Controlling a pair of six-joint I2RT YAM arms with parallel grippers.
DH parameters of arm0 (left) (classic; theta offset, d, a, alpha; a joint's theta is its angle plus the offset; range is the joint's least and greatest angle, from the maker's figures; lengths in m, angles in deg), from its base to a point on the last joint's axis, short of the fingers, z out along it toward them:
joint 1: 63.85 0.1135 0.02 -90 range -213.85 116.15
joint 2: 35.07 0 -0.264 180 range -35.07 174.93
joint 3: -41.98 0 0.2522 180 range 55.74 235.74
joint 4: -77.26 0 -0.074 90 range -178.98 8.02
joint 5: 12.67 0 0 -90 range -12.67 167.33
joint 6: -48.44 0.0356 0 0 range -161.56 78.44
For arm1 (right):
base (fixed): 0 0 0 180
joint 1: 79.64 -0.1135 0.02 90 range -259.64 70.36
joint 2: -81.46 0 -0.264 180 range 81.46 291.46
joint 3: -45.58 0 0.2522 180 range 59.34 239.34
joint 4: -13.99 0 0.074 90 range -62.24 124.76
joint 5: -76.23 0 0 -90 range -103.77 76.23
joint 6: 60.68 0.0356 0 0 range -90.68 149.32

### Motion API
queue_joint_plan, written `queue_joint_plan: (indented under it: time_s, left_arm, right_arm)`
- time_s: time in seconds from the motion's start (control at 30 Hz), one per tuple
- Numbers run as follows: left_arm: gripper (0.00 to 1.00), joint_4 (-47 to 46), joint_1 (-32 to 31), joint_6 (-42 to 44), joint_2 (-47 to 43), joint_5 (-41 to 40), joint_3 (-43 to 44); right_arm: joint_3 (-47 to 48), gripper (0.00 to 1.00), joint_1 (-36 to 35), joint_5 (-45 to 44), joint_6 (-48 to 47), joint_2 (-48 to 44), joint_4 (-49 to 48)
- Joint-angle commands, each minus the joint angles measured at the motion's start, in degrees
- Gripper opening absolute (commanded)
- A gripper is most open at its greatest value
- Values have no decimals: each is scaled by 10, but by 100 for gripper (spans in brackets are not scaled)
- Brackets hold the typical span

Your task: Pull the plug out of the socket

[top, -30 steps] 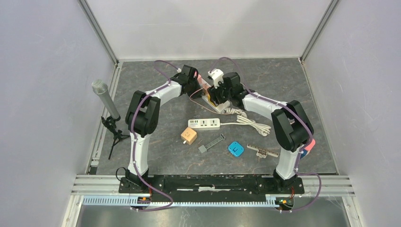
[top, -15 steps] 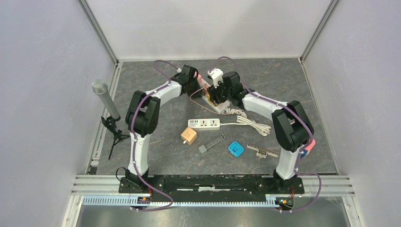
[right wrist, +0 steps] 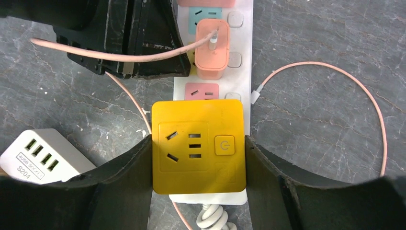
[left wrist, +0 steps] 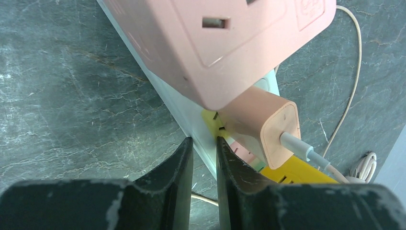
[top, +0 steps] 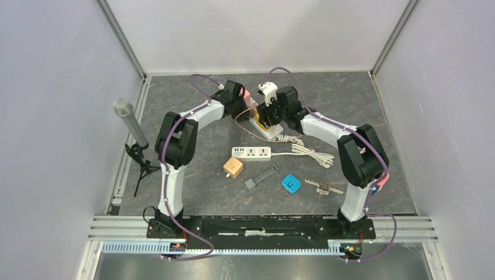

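A white power strip, the socket (right wrist: 239,57), lies at the back middle of the table (top: 265,129). A square yellow plug (right wrist: 198,143) sits over its near end, and my right gripper (right wrist: 198,140) is shut on it, one finger against each side. I cannot tell how deep the plug sits. My left gripper (left wrist: 204,143) is shut on the strip's white side edge (left wrist: 191,112), just beside a small pink charger (left wrist: 261,124) plugged into it. A large pink adapter (left wrist: 225,43) sits further along the strip. The yellow plug (left wrist: 297,171) shows at the lower right of the left wrist view.
A thin pink cable (right wrist: 335,96) loops on the table beside the strip. The USB end of a second power strip lies left of my right fingers. Nearer me are this second power strip (top: 252,153) with coiled cord (top: 309,153), a wooden cube (top: 233,168), a blue piece (top: 290,184) and a microphone stand (top: 131,125).
My right wrist has barely moved, still gripping the yellow plug. The left arm has stayed where it was.
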Motion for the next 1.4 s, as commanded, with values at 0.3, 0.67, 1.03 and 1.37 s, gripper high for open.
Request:
queue_joint_plan:
  time_s: [0.3,0.67,1.03,1.37]
  left_arm:
    - [31,97,-7,40,39,-5,-18]
    - [66,151,-4,58,-75,-173,9]
    - [72,147,-4,102,-134,-292,-21]
    - [79,157,-2,107,-156,-324,-36]
  right_arm:
    - [-5,0,83,43,96,-138,-104]
    - [-112,0,189,-26,168,-198,-100]
    - [-129,0,352,156,237,-118,-103]
    - [-118,17,377,190,263,-46,-49]
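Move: The right gripper already grips the yellow plug over the end socket of the white strip. Clear table for it lies about 24 cm to its right, 2 cm ahead and 7 cm down. The small pink plug is roughly 4 cm ahead and 4 cm left of it, and the pink cube plug 9 cm ahead and 9 cm left. From the left gripper, low at the strip's left edge, the yellow plug is some 5 cm right, 2 cm back and 3 cm up. Keep the right fingers shut on the yellow plug and pull it quickly up off the strip, about 13 cm. Then swing it some 25 cm to the right and down over the clear table, turning the hand clockwise. Meanwhile open the left gripper, slip it off the strip's edge and draw it about 11 cm left, rising 5 cm and rolling its left side up some 30 degrees. ##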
